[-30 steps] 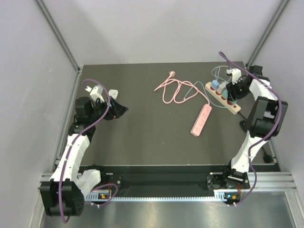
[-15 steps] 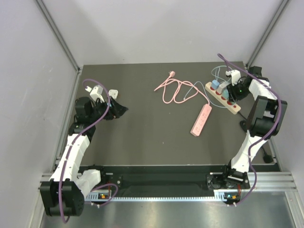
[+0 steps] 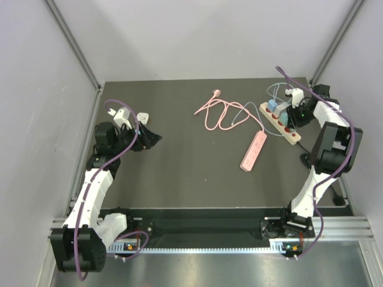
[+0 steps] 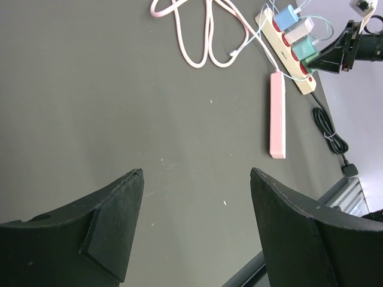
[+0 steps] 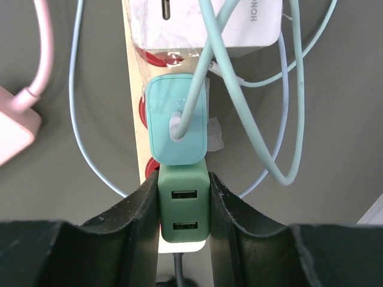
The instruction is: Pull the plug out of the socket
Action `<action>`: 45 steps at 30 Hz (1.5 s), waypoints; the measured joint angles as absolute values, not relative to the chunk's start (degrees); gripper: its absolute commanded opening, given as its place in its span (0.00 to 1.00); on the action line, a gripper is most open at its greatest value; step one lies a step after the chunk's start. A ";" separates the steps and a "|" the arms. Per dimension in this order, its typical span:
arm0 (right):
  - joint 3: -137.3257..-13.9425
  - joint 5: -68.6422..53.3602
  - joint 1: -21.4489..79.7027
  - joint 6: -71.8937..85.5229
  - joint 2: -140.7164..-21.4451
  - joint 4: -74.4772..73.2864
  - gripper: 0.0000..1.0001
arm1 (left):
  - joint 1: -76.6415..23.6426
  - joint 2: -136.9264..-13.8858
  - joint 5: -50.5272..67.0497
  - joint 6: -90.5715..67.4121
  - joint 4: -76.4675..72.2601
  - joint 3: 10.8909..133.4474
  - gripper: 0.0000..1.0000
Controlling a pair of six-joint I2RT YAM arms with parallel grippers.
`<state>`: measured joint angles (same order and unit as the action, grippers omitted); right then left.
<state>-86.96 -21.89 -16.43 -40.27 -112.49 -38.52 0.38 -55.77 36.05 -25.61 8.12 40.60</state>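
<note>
The socket is a cream power strip with red outlets, lying at the table's far right. Several plugs stand in it: a white charger, a teal plug and a dark green USB plug. My right gripper is shut on the green plug, one finger pressed against each of its sides; the plug still sits in the strip. From the left wrist view the same grip shows at the strip's near end. My left gripper hangs open over bare table at the left, holding nothing.
A pink power strip lies left of the socket, its pink cable looped toward the table's middle. Thin teal and blue cables curl around the plugs. A small white adaptor sits near the left gripper.
The right jaws have closed from partly open onto the green plug. The left arm has not moved.
</note>
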 measured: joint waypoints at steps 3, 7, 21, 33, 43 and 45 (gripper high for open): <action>-85.06 -22.39 -16.43 -36.86 -110.04 -37.21 0.00 | 0.38 -55.77 36.71 -25.80 7.75 40.38 0.77; -82.17 -22.52 -16.47 -31.73 -104.55 -34.17 0.00 | 0.38 -55.77 38.48 -26.89 6.63 39.83 0.77; -76.40 -25.26 -16.75 -21.76 -98.00 -27.90 0.00 | 0.36 -56.66 45.69 -32.01 -1.72 37.26 0.77; -64.51 -23.79 -16.51 -13.52 -94.19 -22.17 0.00 | -8.19 -63.72 47.66 -41.12 -11.07 36.47 0.79; -61.76 -20.45 -15.84 1.17 -92.07 -19.97 0.00 | -29.54 -80.68 40.01 -51.18 -22.50 40.45 0.79; -61.76 -20.69 -15.77 3.86 -92.07 -19.88 0.00 | -32.91 -85.67 38.09 -52.60 -23.40 44.01 0.79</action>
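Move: Between the right fingers the green plug is already gripped, in its socket at the near part of the cream strip, whose middle lies about 3 cm ahead, 4 cm left and 3 cm lower. The teal plug stands some 3 cm ahead and 3 cm left, the pink strip about 9 cm back, 14 cm left and 4 cm lower. From the left hand the green plug is roughly 53 cm right, 13 cm ahead and 15 cm below. Tugging upward on the held green plug, the right hand climbs about 7 cm, then sinks some 4 cm while drawing back and left, turning clockwise about 35 degrees and rolling its left side up; its grip stays shut. Late on, the open left hand sweeps about 21 cm right across the bare table towards the cream strip, slightly back and down, yawing clockwise. ##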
